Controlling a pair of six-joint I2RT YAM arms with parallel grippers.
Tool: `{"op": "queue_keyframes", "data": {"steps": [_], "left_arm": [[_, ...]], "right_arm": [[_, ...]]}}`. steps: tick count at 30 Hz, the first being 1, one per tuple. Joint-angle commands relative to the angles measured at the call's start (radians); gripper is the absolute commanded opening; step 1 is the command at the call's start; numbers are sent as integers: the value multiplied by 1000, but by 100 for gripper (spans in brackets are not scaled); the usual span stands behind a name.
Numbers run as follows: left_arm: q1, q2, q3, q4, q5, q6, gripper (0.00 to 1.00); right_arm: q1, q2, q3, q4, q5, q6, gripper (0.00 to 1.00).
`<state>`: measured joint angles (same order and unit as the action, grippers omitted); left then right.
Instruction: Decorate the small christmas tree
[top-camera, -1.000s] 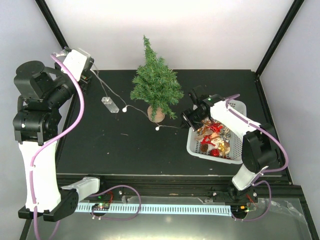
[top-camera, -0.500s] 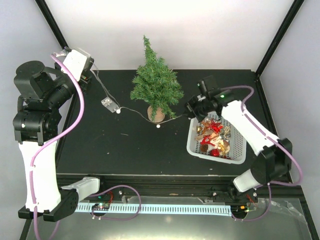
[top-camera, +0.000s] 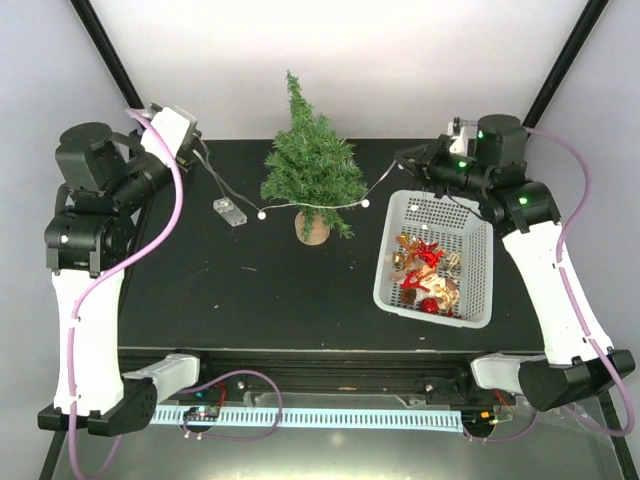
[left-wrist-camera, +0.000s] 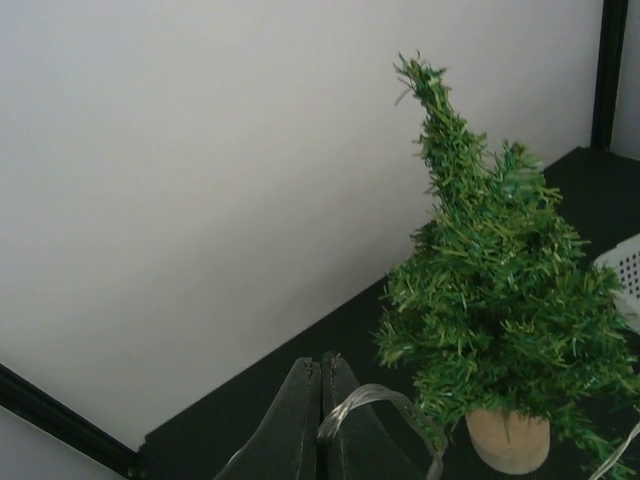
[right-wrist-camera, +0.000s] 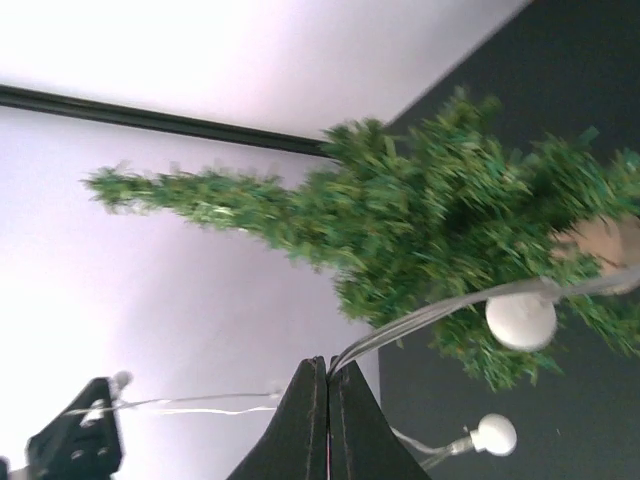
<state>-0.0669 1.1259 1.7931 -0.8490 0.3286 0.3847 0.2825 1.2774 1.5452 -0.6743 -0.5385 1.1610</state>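
The small christmas tree (top-camera: 312, 165) stands upright in its brown pot (top-camera: 312, 229) at the back middle of the black table. A thin light string (top-camera: 330, 206) with white round bulbs runs across the tree's lower front. My left gripper (top-camera: 197, 152) is shut on the string's left part, and the wire (left-wrist-camera: 375, 396) loops out of its closed fingers (left-wrist-camera: 322, 362). My right gripper (top-camera: 405, 160), raised to the right of the tree, is shut on the other end. In the right wrist view the wire (right-wrist-camera: 450, 305) leaves the closed tips (right-wrist-camera: 328, 362) past a bulb (right-wrist-camera: 520, 320).
A clear battery box (top-camera: 228, 210) on the string lies left of the tree. A white basket (top-camera: 384, 272) with red and gold ornaments (top-camera: 428, 272) sits at the right. Black frame posts (top-camera: 560, 70) rise at the back corners.
My right arm rose from beside the basket and swung back to the right, lifting the string in a slack curve across the tree's front. The battery box shifted slightly, and the left arm moved a little.
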Motion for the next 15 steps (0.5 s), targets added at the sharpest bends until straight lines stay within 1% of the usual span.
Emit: {"op": "queue_keyframes", "data": {"steps": [1,4,9,12,15], "left_arm": [[-4,-4,-37,5,38,10,2],[-4,-1,-66,12,58,19,2],[-4,1,-122,10,129,26,3],[-3,4,-168,27,157,-4,3],[-4,10,-209,60,158,-49,2]], "right_arm": [[-42,-11,91,120,-66,-58,1],[-85,1,154,151,-91,-54,1],[-167,16,227,279,-150,9,1],[-201,25,258,357,-177,62,1],[-220,43,304,379,-188,88,1]]}}
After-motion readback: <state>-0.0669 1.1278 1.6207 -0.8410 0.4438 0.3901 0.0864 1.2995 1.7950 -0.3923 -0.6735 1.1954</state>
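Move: The tree that the light string is being strung around has its middle roughly 4 cm ahead of the right hand, 14 cm to its left and 15 cm below. The basket lies about 5 cm back and 12 cm to that hand's right, some 35 cm down. From the left hand, the tree is about 7 cm ahead, 20 cm to the right and 26 cm lower; the battery box hangs some 22 cm below it, about 4 cm to the right. The light string, still pinched at both ends, is hauled upward by the right hand, which climbs fast by about 16 cm and veers some 5 cm right, away from the tree, its fingers tipping up nearly 30 degrees. The left hand keeps its hold on the battery-box end and sinks about 6 cm, easing right towards the tree and tipping slightly down. ##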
